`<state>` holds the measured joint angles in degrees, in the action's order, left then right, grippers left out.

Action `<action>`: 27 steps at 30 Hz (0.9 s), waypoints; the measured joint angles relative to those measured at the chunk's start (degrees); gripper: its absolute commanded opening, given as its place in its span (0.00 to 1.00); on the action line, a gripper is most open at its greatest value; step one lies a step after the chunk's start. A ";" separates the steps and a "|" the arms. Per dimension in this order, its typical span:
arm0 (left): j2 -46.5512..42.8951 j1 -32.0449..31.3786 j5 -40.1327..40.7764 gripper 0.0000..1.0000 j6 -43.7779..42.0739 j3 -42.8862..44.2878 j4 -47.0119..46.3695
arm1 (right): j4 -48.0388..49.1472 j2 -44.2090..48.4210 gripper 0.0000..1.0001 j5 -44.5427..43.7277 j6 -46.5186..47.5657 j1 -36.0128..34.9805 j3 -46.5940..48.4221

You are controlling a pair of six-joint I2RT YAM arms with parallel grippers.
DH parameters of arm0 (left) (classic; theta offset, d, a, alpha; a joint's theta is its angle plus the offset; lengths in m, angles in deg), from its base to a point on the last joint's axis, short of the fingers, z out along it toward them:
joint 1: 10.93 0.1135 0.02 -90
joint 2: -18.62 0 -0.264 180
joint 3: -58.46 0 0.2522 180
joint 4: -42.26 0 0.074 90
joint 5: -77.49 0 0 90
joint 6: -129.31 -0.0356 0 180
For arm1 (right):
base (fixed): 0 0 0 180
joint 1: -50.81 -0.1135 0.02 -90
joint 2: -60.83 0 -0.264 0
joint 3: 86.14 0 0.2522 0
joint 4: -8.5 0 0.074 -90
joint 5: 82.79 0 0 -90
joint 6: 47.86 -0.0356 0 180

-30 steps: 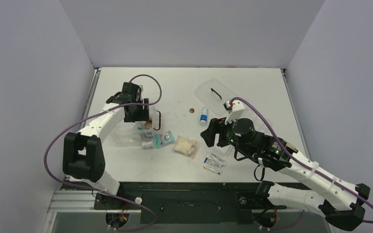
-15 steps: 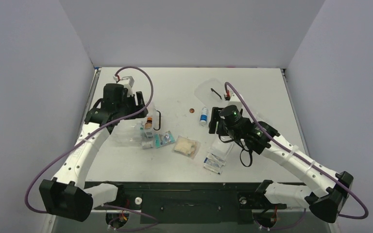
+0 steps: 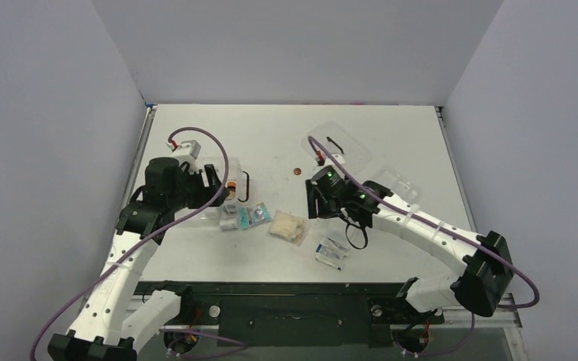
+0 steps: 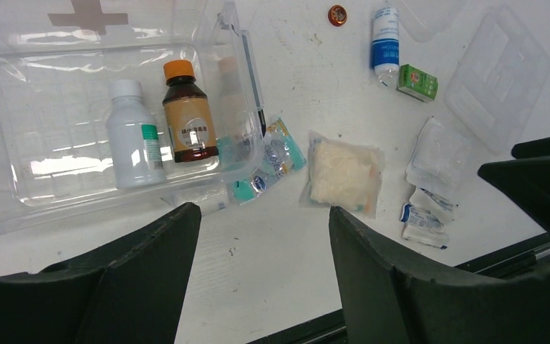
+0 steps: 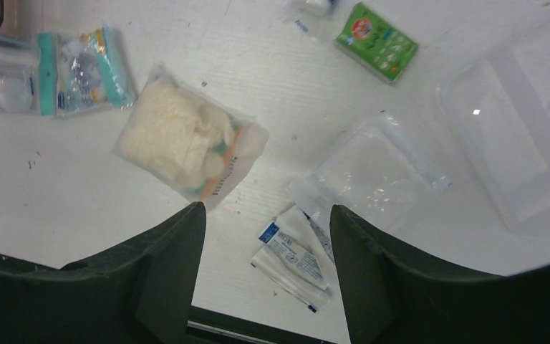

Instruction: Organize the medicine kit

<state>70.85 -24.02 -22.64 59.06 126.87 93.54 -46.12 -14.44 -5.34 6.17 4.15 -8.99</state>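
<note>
The medicine kit, a clear box with a faint red cross, lies open at the left. In it a white bottle and a brown bottle with an orange cap lie side by side. My left gripper hangs open and empty above the table, just in front of the kit. Over the middle of the table my right gripper is open and empty, above the blue-and-white sachets and beside the cotton bag.
A teal packet lies by the kit's right front corner. A blue-labelled white bottle, a green box, a flat clear pouch and a shallow clear tray lie to the right. The lid with a black handle lies at the back, with a small red cap to its left.
My left gripper has risen higher above the table. My right gripper has come down lower, its jaws a little narrower.
</note>
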 measured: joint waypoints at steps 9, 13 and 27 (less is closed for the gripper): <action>-4.85 0.00 -1.27 0.64 0.02 -4.55 0.07 | 2.47 -14.25 0.60 2.36 0.63 -9.11 3.19; -6.82 0.00 -1.31 0.64 0.22 -5.92 0.20 | 4.22 -18.01 0.60 2.91 0.57 -9.22 4.20; -11.98 0.00 -0.52 0.64 1.25 -10.01 -0.31 | 8.22 -26.86 0.58 3.41 0.17 -9.22 8.70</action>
<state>58.87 -24.02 -23.16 60.31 116.86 93.24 -37.90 -41.30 -1.93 6.35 -5.07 -0.29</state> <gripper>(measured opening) 0.642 0.595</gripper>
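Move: The cream bag lies about 10 cm left of the right hand, 3 cm ahead and some 14 cm below. On the table too, the teal packet is about 20 cm left and 7 cm ahead of that hand, the clear pouch 5 cm right and 3 cm ahead, the swab sachets 2 cm right and 5 cm back. From the left hand, the cream bag is roughly 16 cm right, level fore-and-aft and 20 cm below. Leftward and down in one sweep, the right hand travels about 10 cm each way towards the cream bag, drawing back some 3 cm at first and then easing forward again. Early on the wrist turns about 10 degrees counter-clockwise and tips steeper; the fingers stay open, ending short of the bag. The empty left hand backs off about 4 cm, sinking 2 cm, open. ##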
